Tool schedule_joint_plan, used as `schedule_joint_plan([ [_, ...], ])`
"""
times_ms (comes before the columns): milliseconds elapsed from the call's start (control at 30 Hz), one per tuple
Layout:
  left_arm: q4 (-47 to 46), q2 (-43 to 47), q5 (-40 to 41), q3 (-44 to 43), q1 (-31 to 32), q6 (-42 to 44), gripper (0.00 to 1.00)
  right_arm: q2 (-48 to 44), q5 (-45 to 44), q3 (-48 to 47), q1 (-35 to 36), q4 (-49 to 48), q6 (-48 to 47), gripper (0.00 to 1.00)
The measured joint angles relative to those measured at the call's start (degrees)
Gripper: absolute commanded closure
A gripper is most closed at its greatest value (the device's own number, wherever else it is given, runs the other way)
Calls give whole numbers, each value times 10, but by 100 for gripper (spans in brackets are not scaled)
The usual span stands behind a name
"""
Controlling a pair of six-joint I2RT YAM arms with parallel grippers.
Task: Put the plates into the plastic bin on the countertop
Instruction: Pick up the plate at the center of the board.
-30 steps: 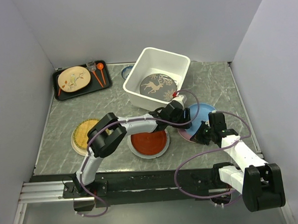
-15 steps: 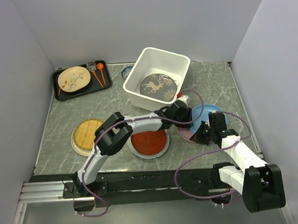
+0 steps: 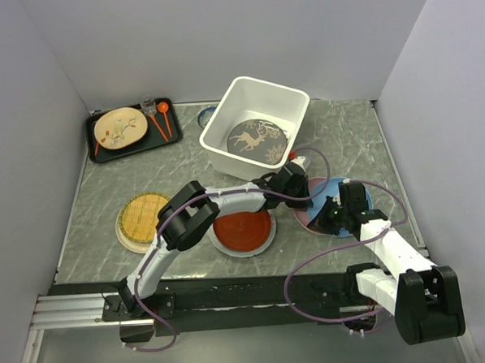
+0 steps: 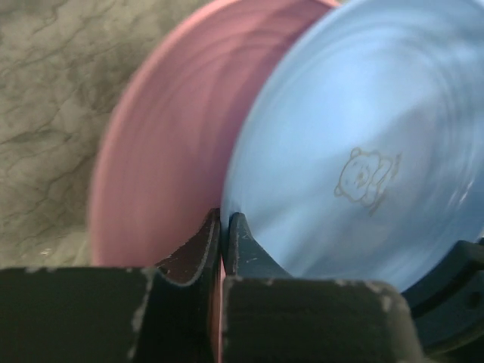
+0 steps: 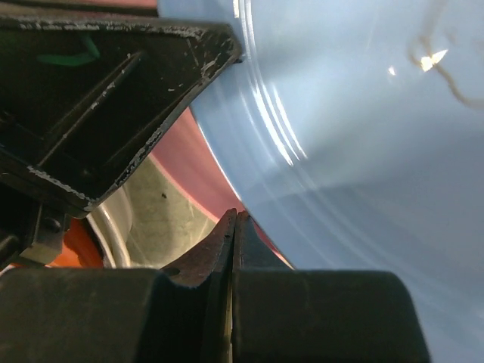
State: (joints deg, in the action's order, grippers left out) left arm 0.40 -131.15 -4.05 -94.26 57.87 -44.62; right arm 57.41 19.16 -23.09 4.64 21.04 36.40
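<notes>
A light blue plate [image 3: 331, 190] [image 4: 363, 113] lies tilted over a pink plate [image 3: 300, 212] [image 4: 166, 151] on the countertop [image 3: 105, 197], right of centre. My left gripper [image 3: 307, 198] [image 4: 224, 218] is shut on the blue plate's left rim. The right gripper [image 3: 327, 218] [image 5: 235, 215] is shut with nothing between its fingers, its tips under the blue plate [image 5: 363, 151], at the pink plate's [image 5: 219, 178] edge. Behind them stands the white plastic bin [image 3: 291, 106], holding a grey reindeer plate [image 3: 257, 140]. A red plate [image 3: 243, 230] and a woven yellow plate [image 3: 143, 218] lie to the left.
At the back left, a black tray [image 3: 101, 150] carries a cream twig-pattern plate [image 3: 119, 127] and orange utensils. A small blue-rimmed dish [image 3: 207, 115] peeks out behind the bin. White walls enclose the countertop on three sides.
The left gripper has slid right to the blue plate's rim and shut on it. The blue plate has shifted slightly right and nearer. The right gripper has stayed shut beneath it.
</notes>
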Motion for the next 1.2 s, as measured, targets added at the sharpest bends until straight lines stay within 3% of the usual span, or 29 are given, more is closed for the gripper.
schedule_joint_plan([
  [233,-2,0,-6,-1,-1,-3,99,0,4,0,1,-2,0,98],
  [400,-2,0,-7,0,-1,-4,99,-17,-1,2,1,0,0,86],
  [467,-2,0,-7,2,-1,-5,99,-39,-3,2,1,3,1,64],
  [567,-5,0,-7,3,-1,-6,99,-86,-6,2,1,6,7,42],
  [767,-8,1,-7,7,-1,-7,99,-230,-29,-10,1,31,14,14],
  [1000,-11,1,-9,8,-1,-7,99,-376,-82,-50,1,78,15,4],
  [1200,-10,1,-9,8,-1,-7,99,-401,-108,-67,1,108,14,2],
])
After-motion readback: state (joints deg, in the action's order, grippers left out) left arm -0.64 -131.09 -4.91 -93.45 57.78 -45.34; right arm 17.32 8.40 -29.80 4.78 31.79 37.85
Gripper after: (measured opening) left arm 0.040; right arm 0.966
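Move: The left hand already pinches the blue plate's left rim, with the plate's middle about 9 cm to its right and 2 cm back; the bin lies some 19 cm ahead and 14 cm left. From the shut right fingertips at the near-left rim, the blue plate's middle is roughly 4 cm ahead and 8 cm right. The pink plate under it is centred about 5 cm ahead and 3 cm right, and the brown plate 20 cm left and 1 cm back. Right hand rises about 15 cm off the blue plate's rim, opening wide, tilting up; left keeps its pinch. ##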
